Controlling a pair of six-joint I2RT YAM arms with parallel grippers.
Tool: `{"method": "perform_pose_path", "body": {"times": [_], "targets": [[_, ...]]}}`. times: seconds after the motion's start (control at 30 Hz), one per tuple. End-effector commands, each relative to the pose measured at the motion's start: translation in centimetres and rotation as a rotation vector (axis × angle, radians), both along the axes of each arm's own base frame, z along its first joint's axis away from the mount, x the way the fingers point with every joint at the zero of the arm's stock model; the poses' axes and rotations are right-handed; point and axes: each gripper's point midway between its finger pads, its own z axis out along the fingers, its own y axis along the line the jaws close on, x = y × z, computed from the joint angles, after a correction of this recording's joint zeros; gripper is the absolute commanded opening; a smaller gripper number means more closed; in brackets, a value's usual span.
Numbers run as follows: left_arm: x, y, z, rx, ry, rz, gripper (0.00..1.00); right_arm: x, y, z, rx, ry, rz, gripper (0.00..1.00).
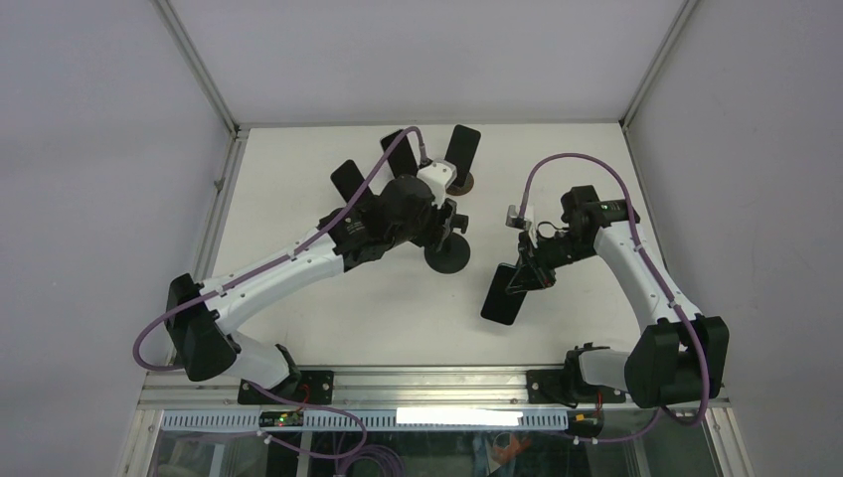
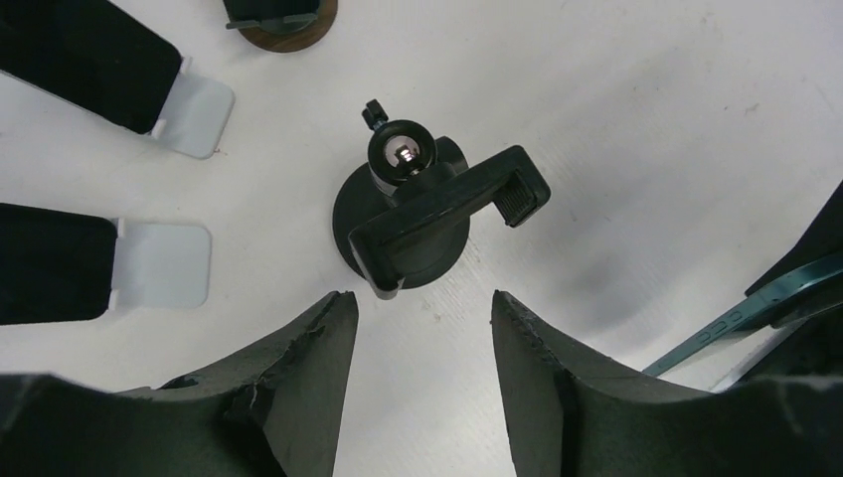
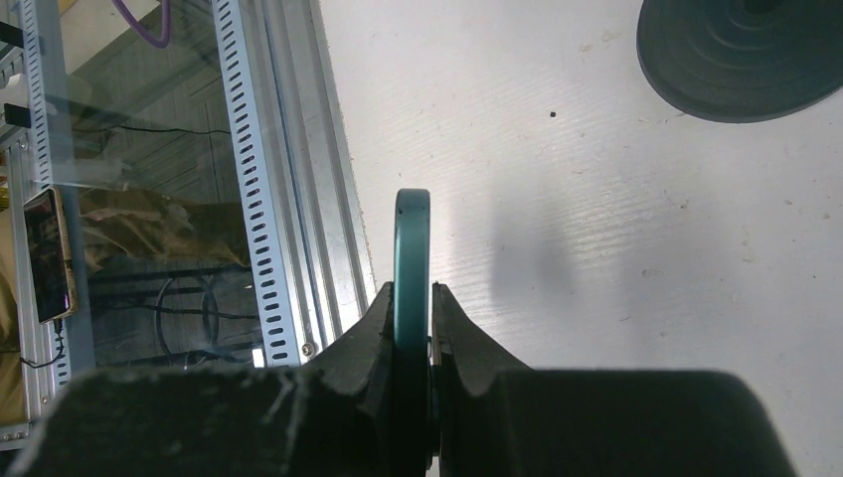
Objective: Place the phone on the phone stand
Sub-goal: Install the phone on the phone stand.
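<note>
The black phone stand (image 2: pixel 413 214) rests on its round base (image 1: pixel 447 254) mid-table, its clamp cradle (image 2: pixel 452 199) tilted up and holding nothing. Just short of the stand, my left gripper (image 2: pixel 421 303) is open, only bare table between its fingers (image 2: pixel 328 338). The phone (image 1: pixel 502 292), dark with a teal edge (image 3: pixel 413 238), hangs tilted above the table to the right of the stand. My right gripper (image 3: pixel 411 298) is shut on it, near its upper end (image 1: pixel 529 266). The same phone's edge (image 2: pixel 785 288) shows at the right of the left wrist view.
Other dark phones on stands sit at the back (image 1: pixel 348 180) (image 1: pixel 400 149) (image 1: pixel 462 147), one on a brown round base (image 2: pixel 288 22). Two white stand feet (image 2: pixel 194 114) (image 2: pixel 164 263) lie left of the black stand. The slotted metal rail (image 3: pixel 283 179) marks the table's near edge.
</note>
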Motion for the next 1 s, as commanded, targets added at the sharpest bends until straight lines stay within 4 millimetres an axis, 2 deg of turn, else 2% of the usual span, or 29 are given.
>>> {"method": "perform_pose_path", "body": {"times": [0.0, 0.17, 0.67, 0.83, 0.9, 0.97], "targets": [[1.0, 0.6, 4.0, -0.127, -0.081, 0.110, 0.52, 0.1, 0.7, 1.2, 0.067, -0.007, 0.002, 0.00], [1.5, 0.7, 3.5, -0.115, -0.072, 0.156, 0.41, 0.1, 0.6, 1.2, 0.068, -0.008, -0.001, 0.00], [1.9, -0.2, 1.4, -0.061, -0.035, 0.140, 0.38, 0.2, 0.6, 1.2, 0.069, -0.005, -0.002, 0.00], [2.2, -0.1, 1.1, -0.044, -0.039, 0.145, 0.28, 0.2, 0.6, 1.1, 0.068, -0.004, -0.001, 0.00], [2.2, -0.1, 1.1, -0.039, -0.042, 0.145, 0.19, 0.1, 0.6, 1.1, 0.068, -0.002, -0.002, 0.00], [2.3, -0.2, 1.2, -0.036, -0.043, 0.140, 0.15, 0.2, 0.6, 1.1, 0.068, -0.004, -0.002, 0.00]]}}
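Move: The black phone stand's clamp is just in front of the open left fingers. Its left end lies about 2 cm ahead, 1 cm left and 1 cm below them. The leftmost white stand is some 11 cm ahead and 13 cm left, low on the table. The phone held in the right gripper is about 14 cm back, 15 cm right and 8 cm lower. From the right hand, the clamp end is roughly 13 cm ahead, 17 cm left and slightly higher. Lift the half-open left gripper about 2 cm clear, easing forward and a little left while turning it some 8 degrees counter-clockwise. Then lower it nearly 3 cm so that the fingertips straddle the left end of the phone stand's clamp, and close them on it. Keep the right gripper still, holding the phone. ##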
